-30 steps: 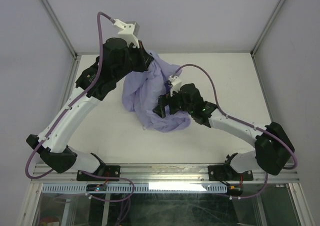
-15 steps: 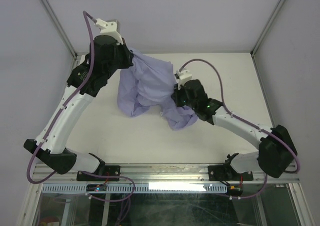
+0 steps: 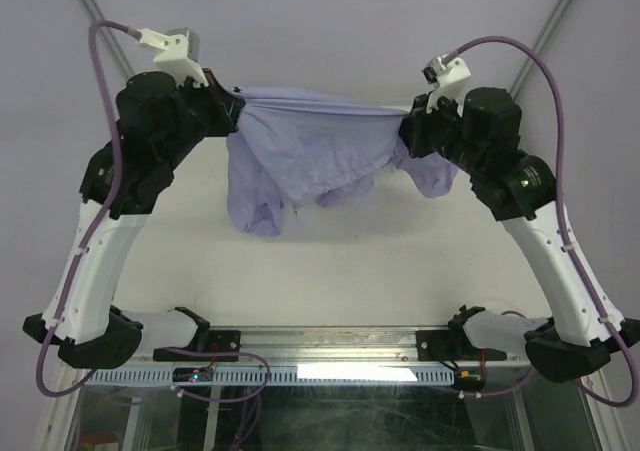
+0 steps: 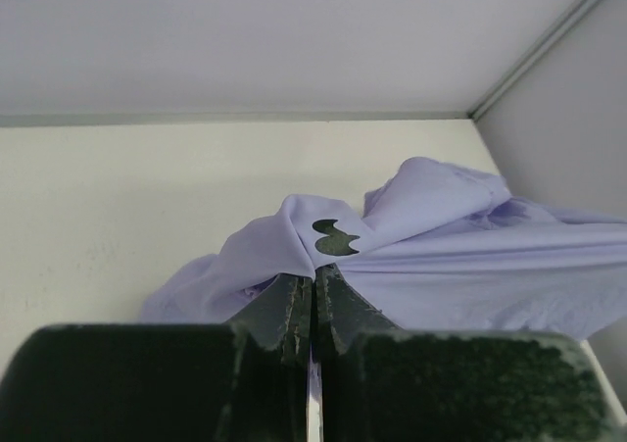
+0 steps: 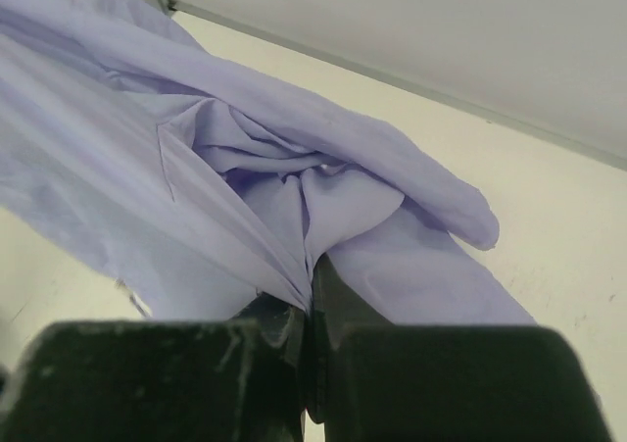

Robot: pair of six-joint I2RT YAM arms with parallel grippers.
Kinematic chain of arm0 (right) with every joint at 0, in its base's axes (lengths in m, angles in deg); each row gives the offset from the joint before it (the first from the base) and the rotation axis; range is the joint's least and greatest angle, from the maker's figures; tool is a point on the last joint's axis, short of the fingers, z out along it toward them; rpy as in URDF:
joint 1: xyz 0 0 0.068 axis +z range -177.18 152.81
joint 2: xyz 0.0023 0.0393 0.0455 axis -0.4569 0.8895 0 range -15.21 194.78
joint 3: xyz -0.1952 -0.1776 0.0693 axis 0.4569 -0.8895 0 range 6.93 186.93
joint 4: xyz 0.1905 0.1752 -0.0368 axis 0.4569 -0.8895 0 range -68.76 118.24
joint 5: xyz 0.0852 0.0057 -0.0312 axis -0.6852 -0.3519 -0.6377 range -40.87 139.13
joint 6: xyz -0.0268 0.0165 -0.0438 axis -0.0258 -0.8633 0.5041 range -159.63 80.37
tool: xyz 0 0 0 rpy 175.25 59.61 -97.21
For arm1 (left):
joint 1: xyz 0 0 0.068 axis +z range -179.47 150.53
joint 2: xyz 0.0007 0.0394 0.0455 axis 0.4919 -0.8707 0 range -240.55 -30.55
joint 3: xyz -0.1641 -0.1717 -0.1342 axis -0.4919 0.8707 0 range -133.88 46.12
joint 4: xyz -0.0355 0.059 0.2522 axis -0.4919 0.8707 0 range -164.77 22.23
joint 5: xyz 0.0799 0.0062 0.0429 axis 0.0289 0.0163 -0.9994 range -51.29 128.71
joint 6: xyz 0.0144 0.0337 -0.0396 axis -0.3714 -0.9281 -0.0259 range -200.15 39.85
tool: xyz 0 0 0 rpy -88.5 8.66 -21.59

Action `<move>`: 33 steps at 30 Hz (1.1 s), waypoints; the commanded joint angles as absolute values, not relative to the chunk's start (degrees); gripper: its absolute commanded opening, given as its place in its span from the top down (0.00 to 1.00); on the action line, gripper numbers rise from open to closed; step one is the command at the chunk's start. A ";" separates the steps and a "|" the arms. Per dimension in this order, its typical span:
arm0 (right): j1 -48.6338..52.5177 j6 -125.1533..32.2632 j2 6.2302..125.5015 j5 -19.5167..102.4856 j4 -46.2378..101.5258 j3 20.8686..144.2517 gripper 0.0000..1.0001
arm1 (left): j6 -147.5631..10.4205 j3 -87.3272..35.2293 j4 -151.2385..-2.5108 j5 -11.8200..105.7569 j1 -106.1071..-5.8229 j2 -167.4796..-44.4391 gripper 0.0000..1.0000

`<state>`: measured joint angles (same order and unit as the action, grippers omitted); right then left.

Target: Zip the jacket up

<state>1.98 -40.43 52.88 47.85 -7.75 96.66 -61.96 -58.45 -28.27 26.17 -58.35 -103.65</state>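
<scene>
The lavender jacket hangs in the air between my two raised arms, its top edge pulled taut from left to right and the rest sagging in wrinkled folds above the table. My left gripper is shut on the jacket's left end; in the left wrist view the cloth fans out from the pinched jaws, with a small dark mark just beyond them. My right gripper is shut on the right end; cloth bunches at its jaws and a sleeve droops to the right. No zipper shows.
The white table lies under the hanging garment, boxed in by grey walls on the left, back and right. Both arm bases sit on the metal rail at the near edge.
The right gripper closed on the jacket on the table. Both arms then rose and spread apart, lifting the crumpled garment and stretching it out between them.
</scene>
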 commanded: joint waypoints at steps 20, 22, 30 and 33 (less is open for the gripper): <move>-2.40 -54.77 62.35 59.13 -24.04 87.14 0.65 | -64.63 -65.44 -32.69 39.30 -57.92 -127.83 0.37; -2.32 -54.14 62.81 58.81 -23.95 86.17 0.54 | -63.04 -64.03 -32.74 38.04 -57.87 -127.75 0.26; 8.03 -48.13 63.46 48.36 -17.26 84.54 0.28 | -50.46 -37.84 -30.94 28.49 -55.46 -113.54 0.04; 14.56 -47.85 67.37 46.79 -13.96 85.13 0.26 | -43.22 -26.03 -30.30 27.74 -53.86 -103.97 0.01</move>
<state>7.47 -49.96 64.73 51.43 -21.12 83.70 -54.41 -36.77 -29.89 32.01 -55.90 -116.24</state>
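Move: The jacket is stretched in the air between the two hands. Its hanging body has its middle about 13 cm to the left hand's right and 12 cm below, and about 13 cm to the right hand's left and 10 cm below, level with both. The landing spot at mid-table is some 14 cm right of the left hand, 12 cm left of the right, about 2 cm back and roughly 40 cm down. Still pinching the jacket, both hands swing back about 6 cm and up, then whip forward and some 25 to 30 cm down towards the table, the left reaching much farther forward, fingertips tipping down 30 to 40 degrees. On the way down both grippers open and let go, the left fully and the right about three-quarters; low down, both ease back and leftward. ##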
